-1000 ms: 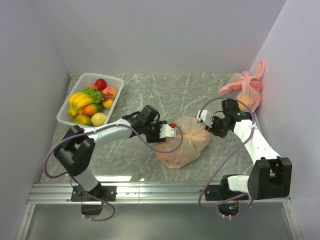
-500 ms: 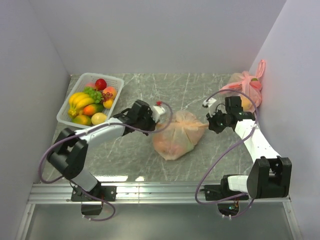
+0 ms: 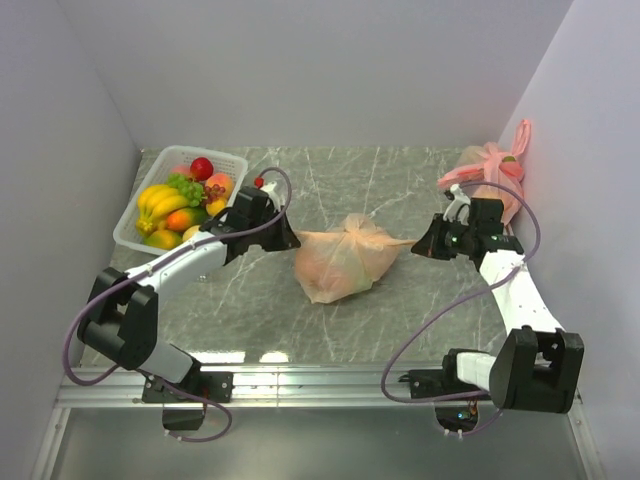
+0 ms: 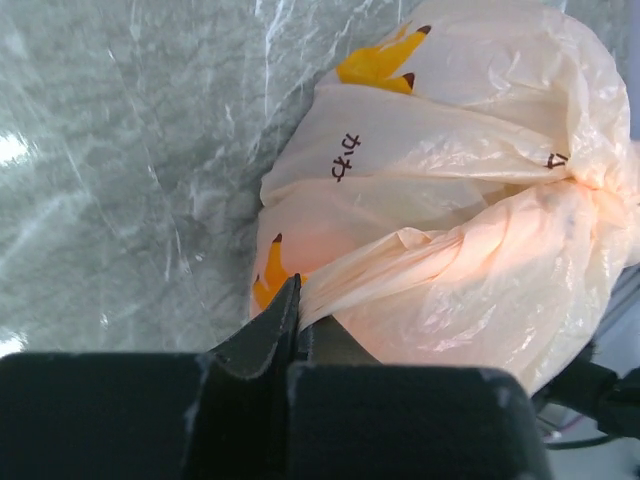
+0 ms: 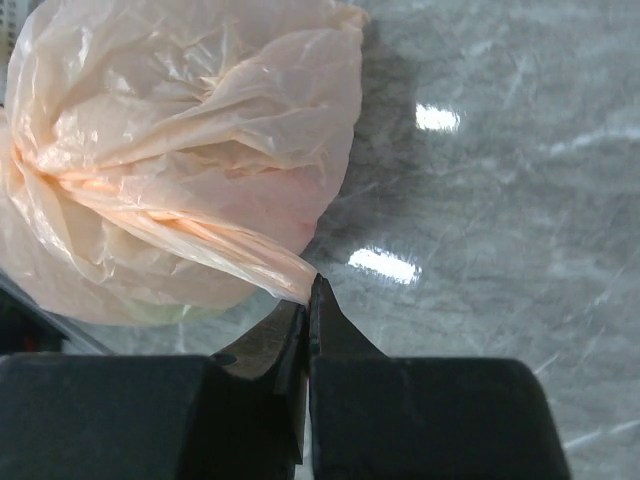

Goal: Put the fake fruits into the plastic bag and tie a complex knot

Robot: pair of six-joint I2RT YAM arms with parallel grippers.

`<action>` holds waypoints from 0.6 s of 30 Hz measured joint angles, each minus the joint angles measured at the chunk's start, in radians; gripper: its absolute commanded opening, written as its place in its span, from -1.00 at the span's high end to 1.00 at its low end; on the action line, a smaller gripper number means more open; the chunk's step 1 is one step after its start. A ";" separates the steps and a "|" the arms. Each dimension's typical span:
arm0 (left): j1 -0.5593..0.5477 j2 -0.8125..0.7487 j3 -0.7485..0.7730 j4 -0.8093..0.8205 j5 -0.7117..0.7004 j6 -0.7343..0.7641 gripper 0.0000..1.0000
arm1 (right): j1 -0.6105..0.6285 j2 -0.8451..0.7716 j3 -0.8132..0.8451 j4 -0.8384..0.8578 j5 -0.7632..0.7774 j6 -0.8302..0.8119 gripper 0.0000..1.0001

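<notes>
The peach-orange plastic bag [image 3: 335, 265] lies mid-table, bulging with faint fruit shapes inside. Its handles meet in a twisted knot [image 3: 352, 228] on top, also seen in the left wrist view as the knot [image 4: 592, 185]. My left gripper [image 3: 287, 238] is shut on the handle end stretched out to the left; in its own view the left gripper [image 4: 297, 292] pinches that strip of the bag [image 4: 450, 130]. My right gripper [image 3: 420, 245] is shut on the other end, and in the right wrist view the right gripper [image 5: 311, 292] clamps a taut strip of the bag [image 5: 200, 110]. More fake fruits [image 3: 185, 200] lie at the back left.
A white basket [image 3: 128, 232] at the back left holds bananas, grapes, an apple and other fruit. A pink tied bag [image 3: 490, 180] with a yellow fruit inside sits against the right wall. Walls close in on both sides and behind.
Both grippers shut on the handle ends and pulled apart, left going left and back, right going up and slightly back. The handles drew taut and the bag slid slightly left and back.
</notes>
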 measured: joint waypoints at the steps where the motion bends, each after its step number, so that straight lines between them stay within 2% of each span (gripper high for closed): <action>1: 0.004 0.000 -0.007 0.003 0.011 -0.010 0.99 | -0.018 0.001 -0.004 -0.004 -0.013 0.012 1.00; 5: 0.008 0.000 -0.037 0.017 0.065 -0.015 1.00 | -0.072 0.014 -0.004 -0.024 -0.051 0.024 1.00; 10: 0.008 0.020 -0.016 0.021 0.075 0.034 0.99 | -0.077 0.042 0.002 -0.043 -0.067 0.021 1.00; 13: 0.008 0.081 0.068 0.011 0.063 0.083 0.99 | -0.077 0.066 0.031 -0.034 -0.049 0.020 1.00; 18: 0.009 0.234 0.316 0.019 0.009 0.173 0.99 | -0.078 0.146 0.196 0.036 0.004 0.004 1.00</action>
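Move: The left fingers still pinch one twisted end of the plastic bag, whose bulk lies about 12 cm to the right, 4 cm back and 7 cm below; its knot is roughly 14 cm right, 1 cm ahead and 2 cm down. The right fingers hold the other end, with the bag's middle 15 cm left, 3 cm back and 7 cm lower. From the left hand, the fruit basket is some 29 cm left and 9 cm ahead, lower down. A pink bag is about 20 cm right of the right hand, 14 cm ahead and lower. Both hands keep their shut pinch on the bag's opposite ends and first ease about 1 cm back and down, the right hand also sliding about 1 cm right. Then they sweep forward together, quickening, with some rise and a drift to the right, ending about 8 cm (left hand) and 6 cm (right hand) farther out and 3 cm higher, the ends still stretched taut from the knot while the left fingers tip up some 10 degrees. ##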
